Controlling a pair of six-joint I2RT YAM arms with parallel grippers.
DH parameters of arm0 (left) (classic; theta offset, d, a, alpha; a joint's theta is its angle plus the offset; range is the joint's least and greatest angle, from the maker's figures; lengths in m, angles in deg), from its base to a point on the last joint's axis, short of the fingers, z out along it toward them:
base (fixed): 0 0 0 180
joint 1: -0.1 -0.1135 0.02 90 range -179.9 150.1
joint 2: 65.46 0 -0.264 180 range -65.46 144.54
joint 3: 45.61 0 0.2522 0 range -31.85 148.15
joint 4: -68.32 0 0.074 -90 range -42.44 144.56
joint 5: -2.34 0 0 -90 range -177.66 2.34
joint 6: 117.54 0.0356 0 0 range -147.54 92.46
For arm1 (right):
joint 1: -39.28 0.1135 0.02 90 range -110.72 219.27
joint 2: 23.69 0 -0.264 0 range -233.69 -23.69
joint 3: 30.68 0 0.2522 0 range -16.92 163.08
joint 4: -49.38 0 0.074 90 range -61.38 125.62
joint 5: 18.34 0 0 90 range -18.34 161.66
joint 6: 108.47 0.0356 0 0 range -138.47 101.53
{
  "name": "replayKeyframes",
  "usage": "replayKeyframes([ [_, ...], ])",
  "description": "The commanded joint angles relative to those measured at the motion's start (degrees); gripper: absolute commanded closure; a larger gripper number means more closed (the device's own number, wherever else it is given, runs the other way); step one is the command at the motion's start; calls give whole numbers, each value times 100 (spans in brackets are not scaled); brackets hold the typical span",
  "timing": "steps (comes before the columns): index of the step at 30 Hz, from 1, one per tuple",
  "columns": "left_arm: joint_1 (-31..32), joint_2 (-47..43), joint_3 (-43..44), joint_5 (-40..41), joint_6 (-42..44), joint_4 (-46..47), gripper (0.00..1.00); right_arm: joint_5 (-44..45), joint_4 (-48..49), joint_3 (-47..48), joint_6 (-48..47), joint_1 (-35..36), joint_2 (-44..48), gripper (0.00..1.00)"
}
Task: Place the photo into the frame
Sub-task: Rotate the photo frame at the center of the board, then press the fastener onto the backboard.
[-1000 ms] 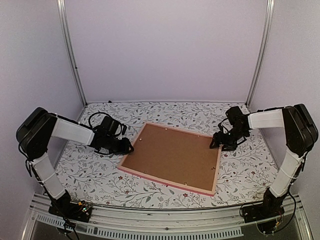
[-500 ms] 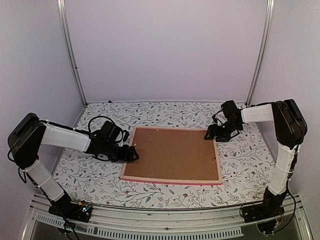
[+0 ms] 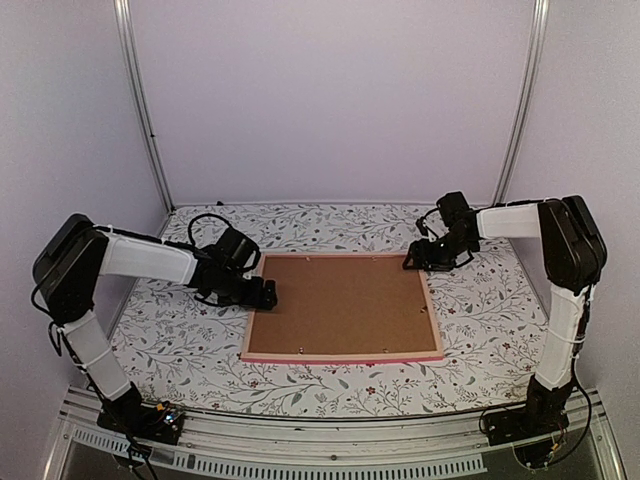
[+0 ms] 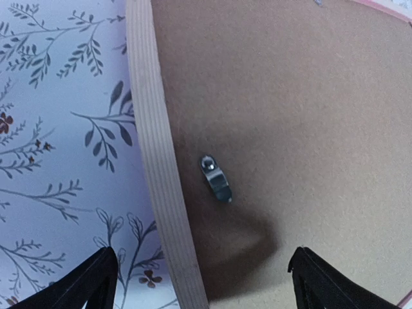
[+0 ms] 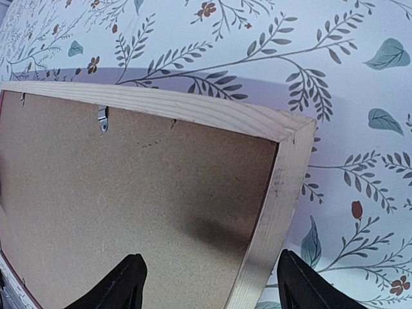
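The frame (image 3: 340, 355) lies face down on the flowered table, its pink rails square to the table edge. A brown backing board (image 3: 340, 303) fills it, and the photo is hidden. My left gripper (image 3: 262, 295) is open at the frame's left rail (image 4: 158, 167), one finger over the cloth, the other over the board (image 4: 290, 129). My right gripper (image 3: 412, 262) is open at the far right corner. In the right wrist view its fingers (image 5: 209, 270) straddle the right rail (image 5: 273, 199) without touching it.
Small metal clips (image 4: 215, 178) (image 5: 102, 119) sit on the board near the rails. The flowered tablecloth (image 3: 480, 330) surrounds the frame. Upright metal posts (image 3: 140, 110) stand at the back corners and a rail (image 3: 300, 440) runs along the near edge.
The frame has turned from skewed to square with the table edge. My left gripper has opened wide at the left rail. My right gripper moved farther back with the far right corner.
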State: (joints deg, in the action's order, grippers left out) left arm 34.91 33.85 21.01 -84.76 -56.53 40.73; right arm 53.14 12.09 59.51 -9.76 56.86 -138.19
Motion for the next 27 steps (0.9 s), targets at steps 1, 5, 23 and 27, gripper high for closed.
replayKeyframes([
  [1,-202,328,434,445,339,-204,4,47,-54,-202,-68,20,285,27],
  [5,-372,582,684,351,479,-167,11,84,-45,-356,-78,18,368,27],
  [23,-567,876,735,-78,620,-1,47,-160,127,-661,5,20,414,27],
  [27,-588,869,614,-164,568,60,51,-197,172,-741,27,18,423,26],
])
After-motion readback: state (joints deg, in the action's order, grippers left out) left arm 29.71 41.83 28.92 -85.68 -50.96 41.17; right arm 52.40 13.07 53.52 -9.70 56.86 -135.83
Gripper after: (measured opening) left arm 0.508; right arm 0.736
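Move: The left hand is just over the frame's left side; the stretch it goes for lies about 5 cm ahead, 1 cm to the left and 2 cm below. Of its neighbours, the metal clip is some 6 cm ahead and 1 cm to the right, the far left corner roughly 16 cm ahead and 1 cm left. For the right hand, the stretch of the frame's right side is about 3 cm back, 1 cm right and 3 cm below; the far right corner is some 6 cm ahead and 2 cm right. The left hand slides its spread fingers forward about 5 cm along the frame's left side towards the far left corner, edging about 1 cm left and slightly down, while the fingers, one on each side of the wood, close from nearly wide open to about half and stop with a gap still wider than the wood. Meanwhile the right hand eases back some 2.5 cm along the right side, away from the far right corner, and sinks about 1.5 cm, its opening unchanged and its fingers still either side of the wood, with no clear grip by either hand. ##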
